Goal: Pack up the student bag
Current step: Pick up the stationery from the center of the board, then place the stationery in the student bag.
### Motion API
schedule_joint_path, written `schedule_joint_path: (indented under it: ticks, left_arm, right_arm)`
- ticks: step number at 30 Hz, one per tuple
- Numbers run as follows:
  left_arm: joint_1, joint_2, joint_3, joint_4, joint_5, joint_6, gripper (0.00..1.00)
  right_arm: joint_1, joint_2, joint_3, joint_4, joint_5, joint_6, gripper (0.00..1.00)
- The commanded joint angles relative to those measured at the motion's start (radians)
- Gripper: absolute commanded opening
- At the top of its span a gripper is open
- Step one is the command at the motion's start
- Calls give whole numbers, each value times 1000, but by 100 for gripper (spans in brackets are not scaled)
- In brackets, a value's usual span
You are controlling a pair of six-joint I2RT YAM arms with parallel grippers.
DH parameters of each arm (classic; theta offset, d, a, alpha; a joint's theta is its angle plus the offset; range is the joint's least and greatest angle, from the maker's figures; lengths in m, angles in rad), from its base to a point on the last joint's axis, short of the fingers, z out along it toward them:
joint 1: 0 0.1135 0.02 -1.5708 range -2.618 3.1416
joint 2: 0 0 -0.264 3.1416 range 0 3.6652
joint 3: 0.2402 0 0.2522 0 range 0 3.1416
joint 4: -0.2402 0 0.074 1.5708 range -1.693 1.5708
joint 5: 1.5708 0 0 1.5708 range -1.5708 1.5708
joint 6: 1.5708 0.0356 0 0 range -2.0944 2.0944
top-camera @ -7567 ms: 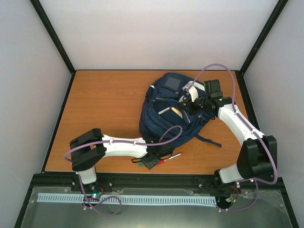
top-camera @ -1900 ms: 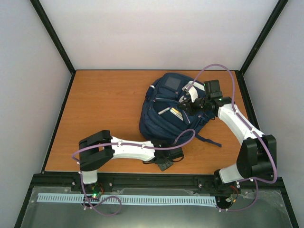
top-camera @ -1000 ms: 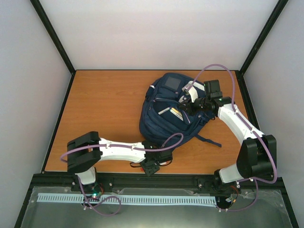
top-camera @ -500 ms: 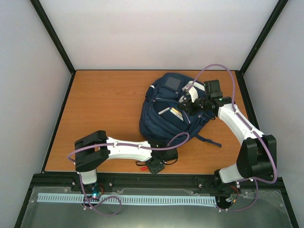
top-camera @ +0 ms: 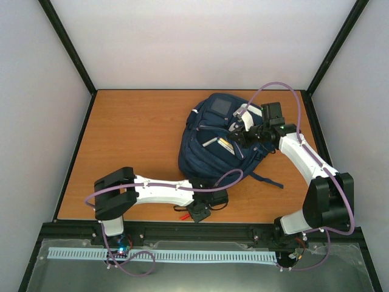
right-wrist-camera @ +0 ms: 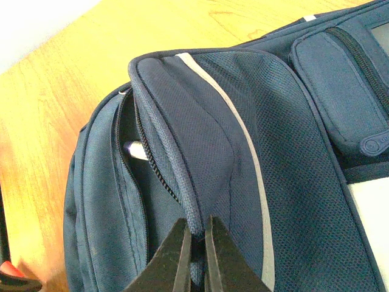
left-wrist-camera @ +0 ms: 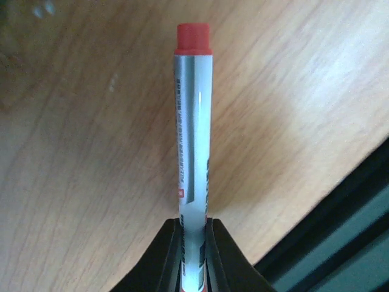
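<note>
The student bag (top-camera: 206, 167) lies right of the table's middle, navy with a pale stripe (right-wrist-camera: 243, 152). My right gripper (right-wrist-camera: 196, 228) is shut on the piped rim of an open pocket, holding the flap up. A white pen tip (right-wrist-camera: 135, 148) shows inside that pocket, and more stationery (top-camera: 225, 145) pokes out in the top view. My left gripper (left-wrist-camera: 193, 228) is shut on a silver marker with a red cap (left-wrist-camera: 193, 121), low over the wood near the front edge. In the top view this gripper (top-camera: 197, 213) sits just in front of the bag, with the marker's red end (top-camera: 181, 216) pointing left.
The black front rail of the table (left-wrist-camera: 340, 231) runs close by the left gripper. A dark bag strap (top-camera: 267, 178) trails onto the wood on the right. The left arm's purple cable (top-camera: 228, 176) loops over the bag's near edge.
The left gripper shifted a little to the right along the front edge and its jaws narrowed onto the marker. The right arm and the bag have stayed put.
</note>
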State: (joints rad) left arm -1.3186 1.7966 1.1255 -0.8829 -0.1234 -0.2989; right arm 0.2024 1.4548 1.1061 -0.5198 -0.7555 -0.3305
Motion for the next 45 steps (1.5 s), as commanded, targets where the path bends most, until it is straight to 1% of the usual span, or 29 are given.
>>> schedule_joint_path:
  ticks: [1,6,11,14,19,22,28,32,39,45]
  left_arm:
    - [-7,-94,87,-19,6,-3,6]
    - [15,-171,141,19,38,-34,5]
    - [72,-251,135,84,46,-94,4]
    - [127,-317,101,162,41,-153,4]
    - [200,-381,56,312,-63,-270,4]
    - [260,-396,30,404,-47,-363,5]
    - [343,-388,-25,591,20,-548,5]
    - [364,-333,-24,680,44,-667,1]
    - [381,-201,46,728,104,-814,1]
    - [383,-165,46,774,66,-928,1]
  right_arm:
    - [-17,1,26,18,-1,-15,3]
    - [-18,-3,26,17,1,-14,3]
    - [-21,-6,26,18,-2,-13,3]
    - [-21,-7,26,17,-5,-12,3]
    - [-22,-10,26,18,-4,-12,3]
    - [-23,-10,26,17,-5,-10,3]
    - [-23,-9,26,18,-7,-11,3]
    - [-23,-9,26,18,-5,-13,3]
    - [-27,-14,26,18,-7,-11,3]
    - [-31,-14,26,18,-10,-11,3]
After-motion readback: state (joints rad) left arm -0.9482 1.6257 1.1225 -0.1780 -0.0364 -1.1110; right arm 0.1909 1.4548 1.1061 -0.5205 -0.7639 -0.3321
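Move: The left hand, low at the table's near edge, already has the red marker in its fingers. The bag's open mouth lies about 24 cm ahead, 10 cm to its right and 5 cm higher. In it, the purple-capped marker is about 25 cm ahead and 6 cm right, the glue stick some 24 cm ahead and 13 cm right, both about 5 cm up. From the right hand, holding the flap, the mouth is roughly 5 cm left, level fore and aft, and 12 cm below. Keeping its pinch on the red marker, the left hand lifts it off the table, rising about 17 cm, then swings it forward some 18 cm and rightward to the bag's mouth, sinking a few centimetres at the end. Its wrist turns counter-clockwise and tilts until the fingers slant down, forward and right. The right hand stays put, still pinching the flap's edge. ##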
